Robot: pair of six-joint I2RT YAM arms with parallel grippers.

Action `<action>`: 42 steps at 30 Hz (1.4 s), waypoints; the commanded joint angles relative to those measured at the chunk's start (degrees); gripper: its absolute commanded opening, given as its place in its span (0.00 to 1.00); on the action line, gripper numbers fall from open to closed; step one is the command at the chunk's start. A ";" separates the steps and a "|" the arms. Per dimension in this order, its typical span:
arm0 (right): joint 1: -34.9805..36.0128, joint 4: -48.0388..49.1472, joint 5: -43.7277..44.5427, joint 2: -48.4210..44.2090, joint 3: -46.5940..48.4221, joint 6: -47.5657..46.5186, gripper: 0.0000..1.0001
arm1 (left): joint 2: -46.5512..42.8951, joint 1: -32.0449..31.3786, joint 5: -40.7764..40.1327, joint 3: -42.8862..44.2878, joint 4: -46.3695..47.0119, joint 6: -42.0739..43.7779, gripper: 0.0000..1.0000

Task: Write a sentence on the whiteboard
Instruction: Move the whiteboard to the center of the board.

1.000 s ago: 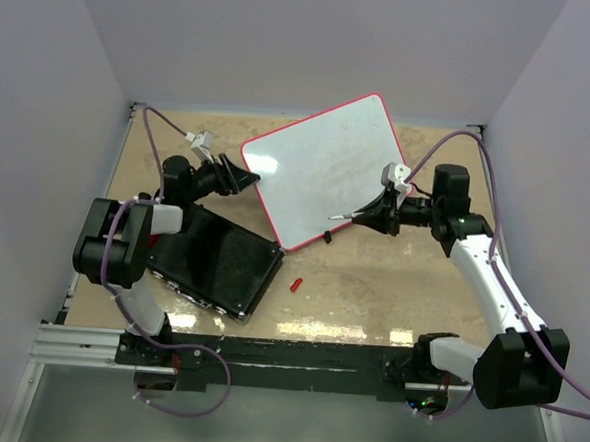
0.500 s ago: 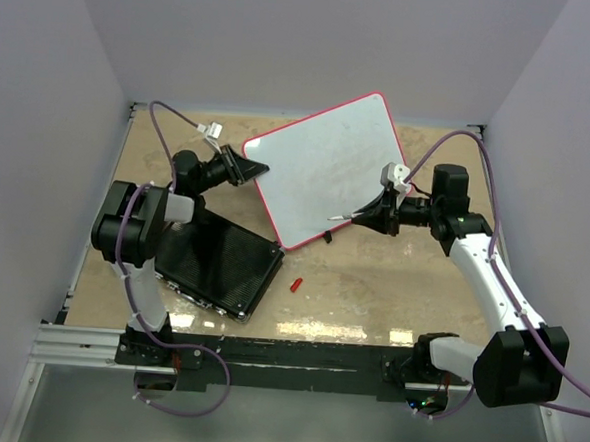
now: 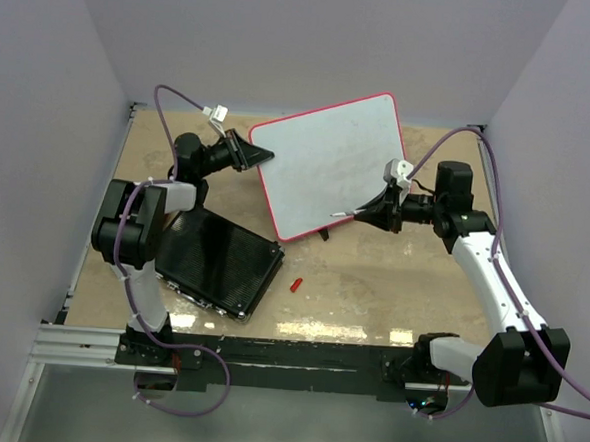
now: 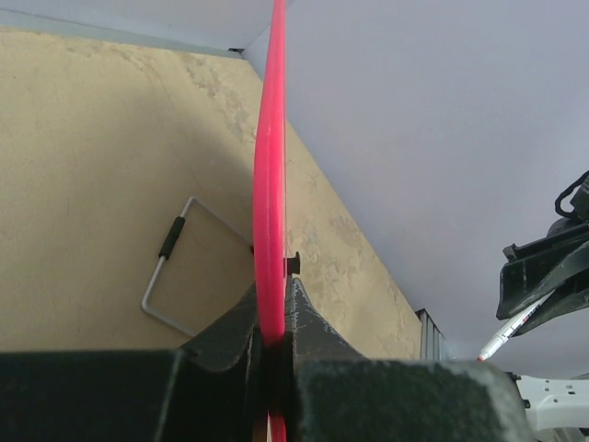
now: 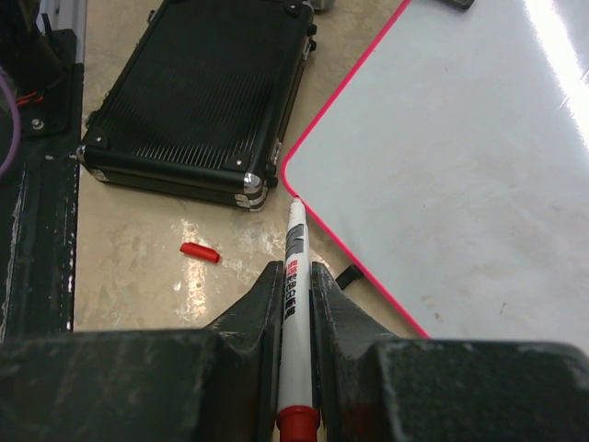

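The whiteboard, white with a thin red rim, lies slanted at the back middle of the table. Its face shows blank white; the sentence is not in view. My left gripper is shut on the board's left corner, and in the left wrist view the red rim runs edge-on between the closed jaws of the left gripper. My right gripper is shut on a white marker, whose tip hangs just over the board's near corner. From above, the marker points left from the right gripper.
A black ribbed case lies at the front left, close to the board's near corner. A small red cap rests on the table in front of the board. A bent wire stand is fixed to the board's back.
My left gripper has moved right and back, shut on the board's left corner and swung the board toward the back wall. The right arm with the marker has barely moved.
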 commanded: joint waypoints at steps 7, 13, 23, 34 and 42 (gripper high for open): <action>-1.01 -4.87 1.38 -1.72 6.71 -2.62 0.00 | -7.05 -0.82 -3.24 11.17 4.51 -2.23 0.00; -1.01 -11.09 2.77 -0.58 14.16 -4.11 0.00 | -8.28 -3.71 -8.25 16.35 -1.10 -2.32 0.00; -1.01 -22.63 12.71 -7.85 23.07 -5.26 0.00 | -19.69 -13.72 -15.98 2.09 -4.30 2.51 0.00; -1.01 -16.47 9.65 -12.88 9.19 -2.88 0.00 | -33.68 -22.79 -26.97 -26.43 9.16 3.56 0.00; -0.75 -14.80 4.63 -13.85 2.86 -6.23 0.00 | -37.90 -28.59 -36.98 -37.07 14.35 7.17 0.00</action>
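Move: The left hand already grips the whiteboard's left rim, raised at its stand; the board's middle is some 17 cm right and 1 cm ahead, 3 below. Its destination, the table's middle, is about 18 back, 25 right and 19 below; the stand lies 3 back, 22 right, the black case 20 back, 7 left, both about 17 below. From the marker-holding right hand, the board's middle is 19 ahead, 9 left, 7 below. Keeping its pinch on the rim, the left hand lifts the whiteboard about 9 cm clear of the stand, then swings it back nearly 20 cm and some 8 right, sinking to its starting height over the case's edge. The right hand, still gripping the marker, rises about 12 cm, tips its fingers upward, then sinks most of the way, ending slightly back over the board. ##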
